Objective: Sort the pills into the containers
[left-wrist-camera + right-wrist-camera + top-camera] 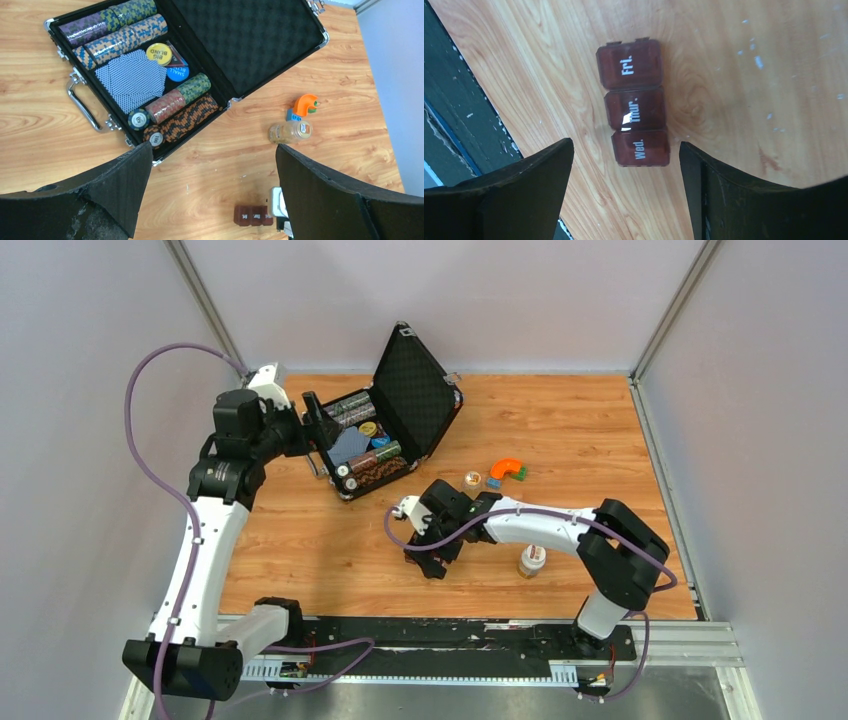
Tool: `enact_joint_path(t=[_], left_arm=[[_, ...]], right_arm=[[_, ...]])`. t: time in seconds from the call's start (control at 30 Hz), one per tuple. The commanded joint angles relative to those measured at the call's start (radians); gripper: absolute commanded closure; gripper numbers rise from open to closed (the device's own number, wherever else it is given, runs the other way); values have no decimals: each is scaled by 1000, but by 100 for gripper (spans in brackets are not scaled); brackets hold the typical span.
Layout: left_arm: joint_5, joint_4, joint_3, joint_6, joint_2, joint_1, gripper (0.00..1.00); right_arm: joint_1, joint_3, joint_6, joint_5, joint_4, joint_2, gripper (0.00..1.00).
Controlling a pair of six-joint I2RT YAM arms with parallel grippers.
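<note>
The containers [634, 102] are a dark brown strip of three joined compartments marked Fri, Thur and Wed, lying flat on the wood with all lids down. My right gripper [625, 146] hangs just over the Wed end, open, its fingers on either side and apart from it. The strip also shows in the left wrist view [253, 215], beside the right wrist. My left gripper [214, 150] is open and holds nothing, high up by the black case [395, 425]. No loose pills show. A small clear bottle [290, 131] with yellowish contents stands upright.
The open black case [165, 80] holds poker chips and cards. An orange piece [508, 468] with blue and green bits lies by the small bottle [472, 478]. A white-capped bottle [532, 560] stands under the right arm. A black rail [430, 635] runs along the near edge.
</note>
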Motion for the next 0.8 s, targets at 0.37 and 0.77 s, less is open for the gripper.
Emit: enact_joint_path(t=[0.37,0.77], left_arm=[[-35,2,-64,-17,-58,0,0],[-26,20,-159,-72,-93,0,0]], right_arm=[[54,-6,7,159,68,57,31],[62,-9,89,269,106,24,64]])
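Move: Just below the right hand's open fingers sits the brown pill box, its middle about 3 cm down, 1 cm ahead and 1 cm to the left. The glass jar stands some 13 cm ahead and 7 cm to the right of this hand, and the white-capped bottle about level with it, 18 cm to its right. From the left hand the pill box is roughly 14 cm back, 18 cm right and 30 cm below. Sinking about 2.5 cm onto the pill box, the right hand first eases back 1 cm, then comes forward again by some 2.5 cm, its wrist tilting about 10 degrees so the fingertips swing forward and point more steeply down. The fingers, partly open, close across the box's right end and pinch the Wed. compartment. The open left hand sinks nearly 4 cm and draws back 2. ##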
